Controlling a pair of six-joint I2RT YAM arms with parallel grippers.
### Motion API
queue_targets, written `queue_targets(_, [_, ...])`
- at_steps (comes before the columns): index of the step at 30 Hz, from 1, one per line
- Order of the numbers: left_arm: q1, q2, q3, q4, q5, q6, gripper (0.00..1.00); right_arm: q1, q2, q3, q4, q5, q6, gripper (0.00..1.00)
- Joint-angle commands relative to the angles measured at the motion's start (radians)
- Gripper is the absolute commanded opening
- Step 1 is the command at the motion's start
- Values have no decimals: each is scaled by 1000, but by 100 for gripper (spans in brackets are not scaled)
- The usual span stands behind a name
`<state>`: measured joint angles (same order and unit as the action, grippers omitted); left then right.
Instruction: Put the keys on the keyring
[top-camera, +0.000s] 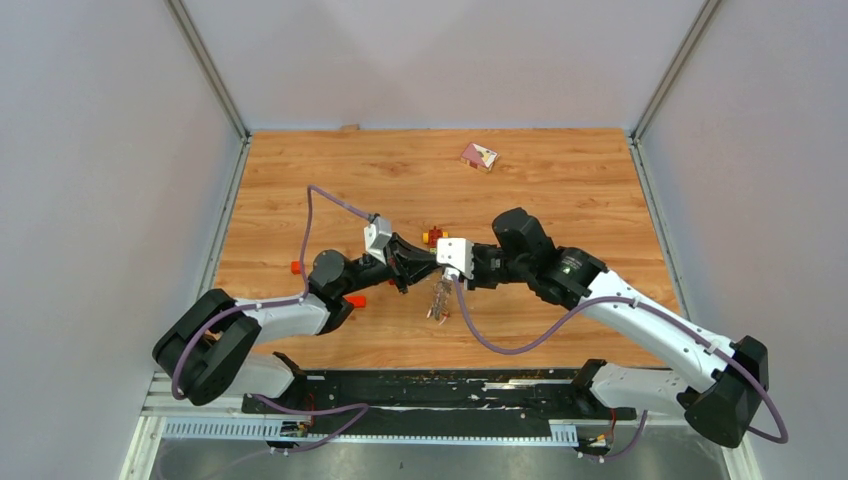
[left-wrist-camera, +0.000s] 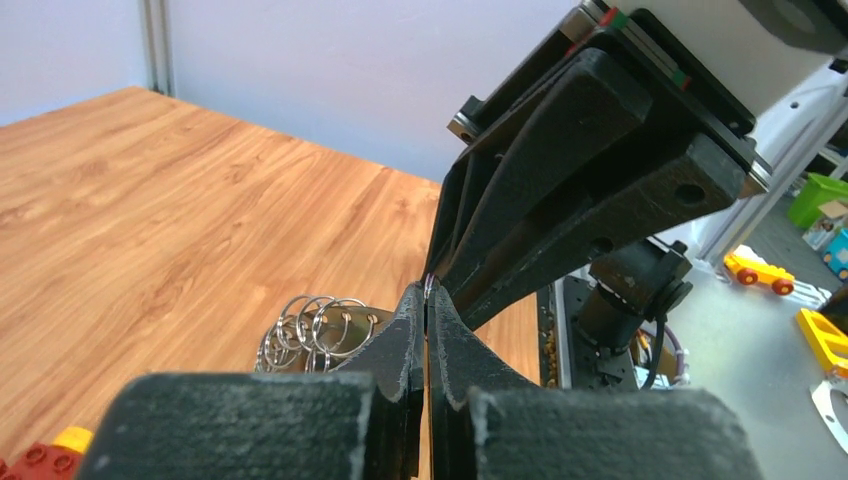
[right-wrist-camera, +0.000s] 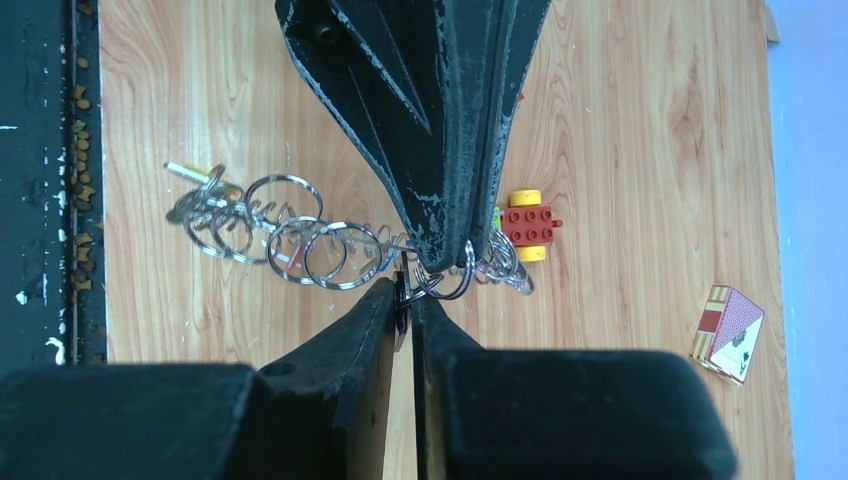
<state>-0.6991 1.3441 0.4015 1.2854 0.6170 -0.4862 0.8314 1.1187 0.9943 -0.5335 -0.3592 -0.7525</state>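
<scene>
My two grippers meet tip to tip above the middle of the table. The left gripper (top-camera: 424, 268) (left-wrist-camera: 428, 290) is shut, with a thin sliver of the keyring's wire pinched at its tips. The keyring (top-camera: 438, 300) (left-wrist-camera: 315, 330) (right-wrist-camera: 300, 235) shows as a string of silver rings that sags from the grip toward the wood. The right gripper (top-camera: 438, 270) (right-wrist-camera: 405, 295) has its jaws almost together on a small dark flat piece, apparently the black head of one of the keys, hooked to a ring. A pale key (right-wrist-camera: 188, 173) lies at the string's far end.
A red and yellow toy brick (top-camera: 433, 236) (right-wrist-camera: 527, 225) lies just behind the grippers. A card box (top-camera: 478, 156) (right-wrist-camera: 728, 333) sits toward the back. Two small red pieces (top-camera: 296, 267) (top-camera: 357, 300) lie beside the left arm. The black base rail (top-camera: 430, 385) runs along the near edge.
</scene>
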Motion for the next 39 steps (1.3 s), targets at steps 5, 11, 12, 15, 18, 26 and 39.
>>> queue_targets(5, [0, 11, 64, 5, -117, -63, 0, 47, 36, -5, 73, 51, 25, 12])
queue_targets(11, [0, 24, 73, 5, -112, -66, 0, 65, 47, -5, 81, 57, 26, 11])
queue_targets(12, [0, 24, 73, 9, -105, -64, 0, 67, 45, -5, 80, 55, 26, 12])
queue_targets(15, [0, 23, 71, 21, -85, -52, 0, 67, 29, -6, 74, 57, 31, 17])
queue_targets(18, [4, 27, 71, 54, -39, -42, 0, 66, -4, -7, 68, 84, 33, 28])
queue_targets(26, [19, 32, 67, 115, 40, -10, 0, 22, -112, -52, 54, 85, 9, 34])
queue_targets(39, [19, 32, 71, 163, 158, 35, 0, -93, -101, 13, 5, -144, 89, 32])
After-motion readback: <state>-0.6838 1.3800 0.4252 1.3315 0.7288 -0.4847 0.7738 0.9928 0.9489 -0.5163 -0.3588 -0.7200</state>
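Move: The right fingers pinch the key, and the small ring it goes on is held in the left fingertips about 1 cm ahead and 1 cm to the left, nearly level. The big keyring hangs roughly 3 cm back, 1 cm left and 7 cm below. The toy car stands on the table some 9 cm ahead, level sideways, 20 cm down; the red brick 16 cm left and 1 cm back, equally low. From the left hand the key is about 1 cm back, 1 cm right and 1 cm lower. The right hand works the pinched key about 1 cm down and slightly left at the small ring while the left hand, keeping its pinch on that ring, goes forward about 1.5 cm. Then the right fingers open, let go of the key and draw off some 3 cm to the right and as far up, away from the left fingertips, as the left hand comes back about 2.5 cm with a slight wrist turn. ##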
